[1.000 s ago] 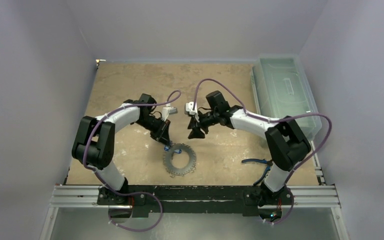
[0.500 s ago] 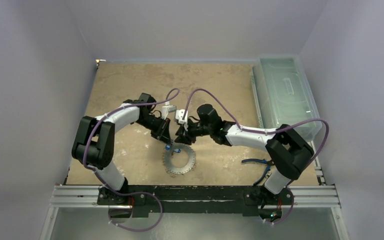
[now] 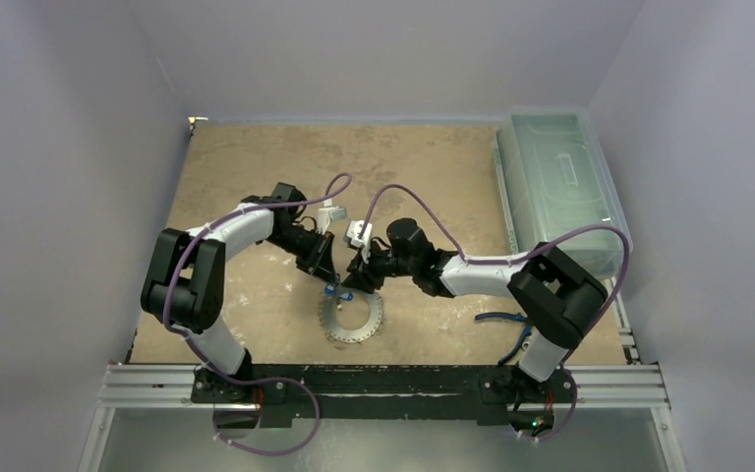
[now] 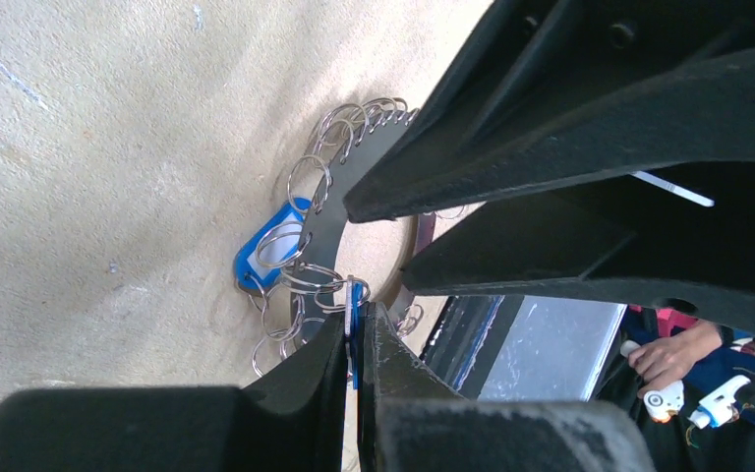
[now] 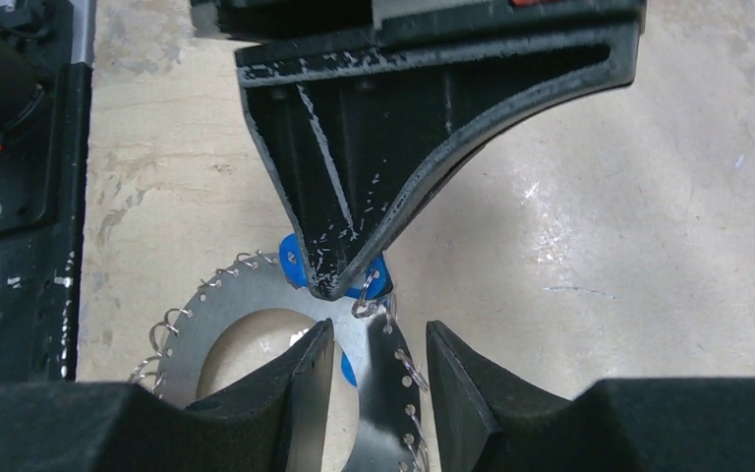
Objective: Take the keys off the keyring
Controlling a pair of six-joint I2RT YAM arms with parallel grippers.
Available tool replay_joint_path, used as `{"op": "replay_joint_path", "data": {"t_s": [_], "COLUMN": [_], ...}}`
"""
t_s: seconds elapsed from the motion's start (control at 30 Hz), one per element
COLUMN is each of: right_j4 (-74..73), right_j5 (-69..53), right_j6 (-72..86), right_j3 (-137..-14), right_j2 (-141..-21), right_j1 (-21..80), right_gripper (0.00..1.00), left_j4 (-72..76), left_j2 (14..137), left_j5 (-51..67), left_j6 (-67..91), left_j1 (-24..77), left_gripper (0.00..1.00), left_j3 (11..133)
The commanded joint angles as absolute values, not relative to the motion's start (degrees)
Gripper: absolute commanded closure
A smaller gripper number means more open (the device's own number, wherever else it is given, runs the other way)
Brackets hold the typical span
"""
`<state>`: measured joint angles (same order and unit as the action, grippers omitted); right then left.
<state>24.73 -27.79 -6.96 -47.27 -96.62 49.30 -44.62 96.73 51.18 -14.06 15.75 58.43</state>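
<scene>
The keyring [image 3: 352, 317] is a flat grey metal ring with small wire loops round its rim, lying on the table near the front. My left gripper [image 3: 329, 282] is at its far edge, shut on a thin blue-headed key [image 4: 355, 313] that hangs from the loops. Another blue-headed key [image 4: 265, 252] lies against the keyring [image 4: 326, 231]. My right gripper [image 3: 350, 287] is open, and its fingers [image 5: 305, 383] straddle the band of the keyring [image 5: 246, 305] just below the left fingers [image 5: 354, 197]. It holds nothing.
A clear plastic box [image 3: 560, 187] stands along the right edge of the table. Blue-handled pliers [image 3: 507, 320] lie at the front right, by the right arm's base. A metal rail [image 3: 383, 385] runs along the near edge.
My right gripper has moved left and down from mid-table to the keyring's far edge, beside the left gripper. The left gripper has hardly moved.
</scene>
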Motion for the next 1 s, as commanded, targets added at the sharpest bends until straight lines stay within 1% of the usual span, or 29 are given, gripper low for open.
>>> {"op": "replay_joint_path", "data": {"t_s": [0.0,0.4,0.57,0.67,0.8,0.9,0.97], "right_j4": [30.0,36.05,38.59,40.21,39.59,39.11,38.45], "right_j5": [-24.72,-23.28,-22.06,-21.3,-21.09,-21.98,-23.02], "right_j6": [-3.07,-3.27,-3.33,-3.63,-3.99,-5.09,-6.72], "right_j3": [-46.76,-45.85,-45.83,-45.47,-45.12,-44.66,-44.73], "right_j2": [-97.95,-101.37,-103.66,-104.76,-104.71,-103.93,-103.09], "right_j1": [50.19,51.68,51.93,51.94,51.94,51.87,51.86], "right_gripper": [0.58,0.54,0.56,0.62,0.76,0.89,1.0], "left_j4": [-44.61,-45.13,-45.44,-45.84,-47.78,-49.76,-51.71], "left_j2": [93.96,94.39,94.81,94.83,94.92,95.24,95.53], "left_j5": [54.26,54.96,55.74,55.83,55.36,53.57,51.52], "left_j6": [-13.8,-14.2,-14.52,-14.72,-16.44,-18.55,-20.6], "left_j1": [15.12,14.79,14.77,14.68,14.14,13.81,13.71], "left_gripper": [1.0,1.0,1.0,1.0,1.0,1.0,1.0], "left_j3": [59.15,59.33,59.4,59.63,60.3,61.11,61.77]}}
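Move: The small ring on the blue tag that the left hand still pinches is the right hand's aim: about 2 cm to that hand's left, level fore-and-aft, some 3 cm lower. From the left hand this ring lies just off the fingertips, about 1 cm right and 1 cm below. The big round keyring's middle is some 6 cm back of the right hand, in line sideways, about 6 cm below; a second tag is about 2 cm back, 1 cm left and 5 cm below. Down about 3 cm and some 2 cm to the left, the right hand brings its half-open fingers in towards the left fingertips, then near the end shuts them almost fully, pinching the small ring on the held tag. The left hand keeps its pinch on the tag nearly in place, easing less than a centimetre left at the last. ##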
